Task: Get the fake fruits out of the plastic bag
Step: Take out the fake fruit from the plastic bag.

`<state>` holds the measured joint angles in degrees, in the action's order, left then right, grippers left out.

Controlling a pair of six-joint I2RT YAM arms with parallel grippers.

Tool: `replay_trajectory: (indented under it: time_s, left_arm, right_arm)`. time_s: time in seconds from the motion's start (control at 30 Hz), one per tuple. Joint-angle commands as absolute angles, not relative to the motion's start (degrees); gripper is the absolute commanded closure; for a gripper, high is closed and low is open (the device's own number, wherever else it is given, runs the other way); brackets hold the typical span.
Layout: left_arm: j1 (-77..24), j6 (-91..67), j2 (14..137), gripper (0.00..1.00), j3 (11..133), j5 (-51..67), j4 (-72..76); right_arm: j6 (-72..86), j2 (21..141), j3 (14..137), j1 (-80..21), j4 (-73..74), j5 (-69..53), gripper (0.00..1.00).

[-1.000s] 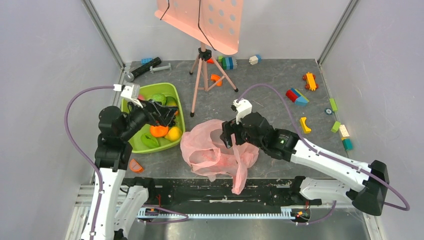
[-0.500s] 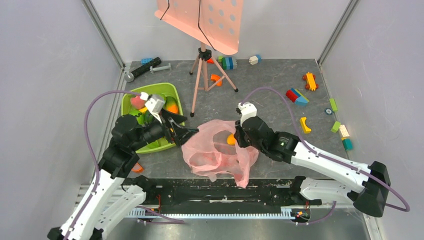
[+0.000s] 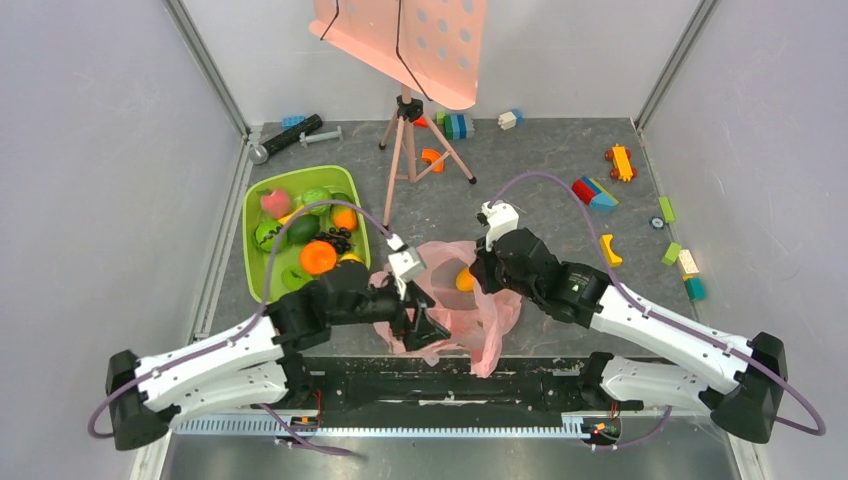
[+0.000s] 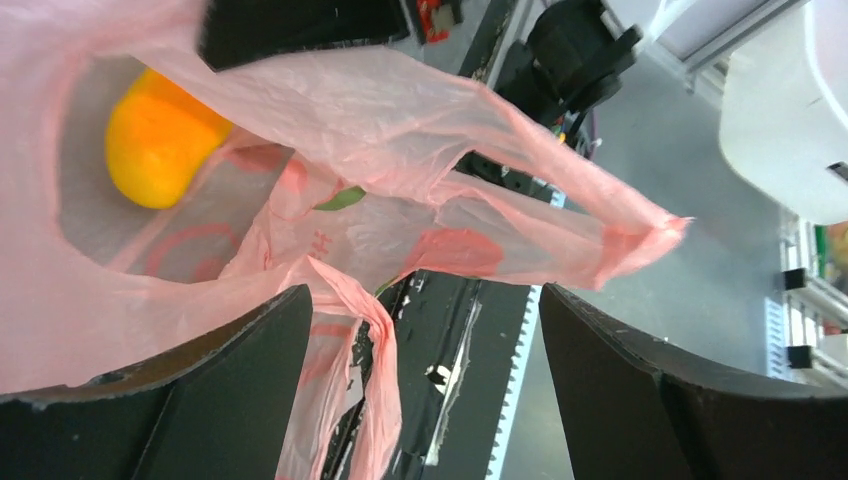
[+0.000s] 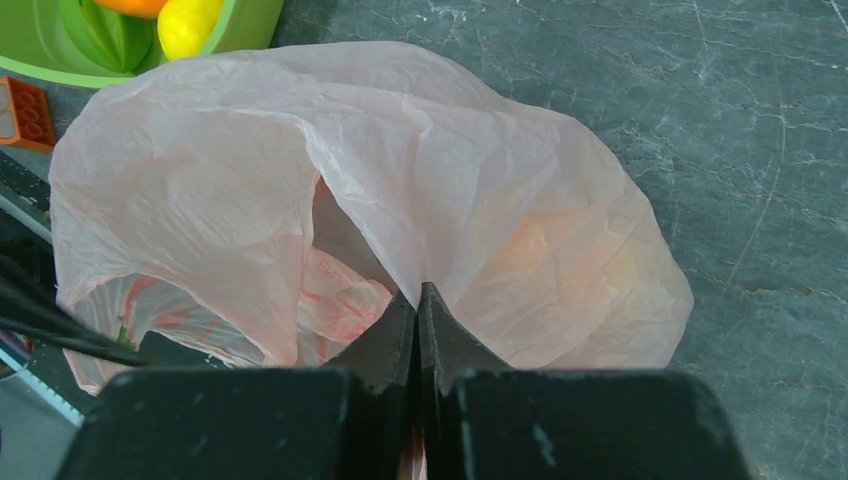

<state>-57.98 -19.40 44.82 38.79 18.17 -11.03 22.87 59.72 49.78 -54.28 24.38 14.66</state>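
Note:
The thin pink plastic bag [image 3: 455,310] lies crumpled near the table's front edge, its mouth held up. One orange fake fruit [image 3: 464,280] shows inside it, and it is also seen through the opening as the orange fruit [image 4: 158,140]. My right gripper [image 3: 479,277] is shut on the bag's upper rim, the film pinched at the closed tips [image 5: 418,300]. My left gripper [image 3: 424,324] hovers open at the bag's near left side. A loop handle [image 4: 372,345] hangs between its spread fingers [image 4: 220,390]. Several other fake fruits [image 3: 318,257] sit in the green tray [image 3: 252,262].
A pink perforated stand panel [image 3: 420,40] on a tripod [image 3: 408,140] stands behind the bag. Toy blocks [image 3: 594,191] and a toy car [image 3: 621,161] lie scattered at the right and back. A black rail [image 3: 520,385] runs along the front edge. An orange brick [image 5: 25,112] lies beside the tray.
My left arm swung from over the green tray down to the bag's near side, staying open. My right gripper closed on the bag's rim, and the orange fruit inside came into view.

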Motion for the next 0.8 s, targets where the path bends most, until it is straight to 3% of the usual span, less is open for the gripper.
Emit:
replay_trajectory:
  time_s: [0.0, 0.3, 0.57, 0.77]
  left_arm:
    - [-61.90, -16.05, 50.63, 0.11, 34.63, 10.93, 1.82]
    - [-61.97, -7.65, 64.47, 0.12, 30.34, 8.79, 22.70]
    - [-61.98, -0.10, 74.70, 0.07, 27.04, 8.90, 40.87]
    - [-61.98, 7.84, 80.83, 0.07, 26.13, 6.99, 48.33]
  right_arm:
    - [22.59, 58.69, 51.58, -53.00, 21.92, 9.72, 1.00]
    - [23.16, 58.59, 51.39, -51.26, 21.84, 4.33, 1.00]
    - [24.13, 58.38, 51.25, -50.55, 21.96, 3.34, 1.00]
    - [24.76, 58.32, 51.17, -50.36, 22.37, 3.25, 1.00]
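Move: The orange-yellow fruit in the bag lies about 14 cm ahead of the left hand, 6 cm to its right and some 17 cm below. The bag rim pinched by the right fingers is about 11 cm ahead of the left hand, 7 cm to its right and 4 cm lower. The bag's loose near flap is level with the left hand, about 10 cm to its right and 12 cm below. From the right hand, the fruit is about 5 cm ahead, 1 cm left and 13 cm below. Down first and fast, then slanting right and forward, the open left hand reaches into the bag's mouth below the pinched rim, ending about 11 cm lower, 7 cm farther right and 6 cm farther forward. On the way it rolls some 20 degrees, its forward side rising. The right hand keeps the rim pinched shut between its fingers, nearly in place with a slight turn. ##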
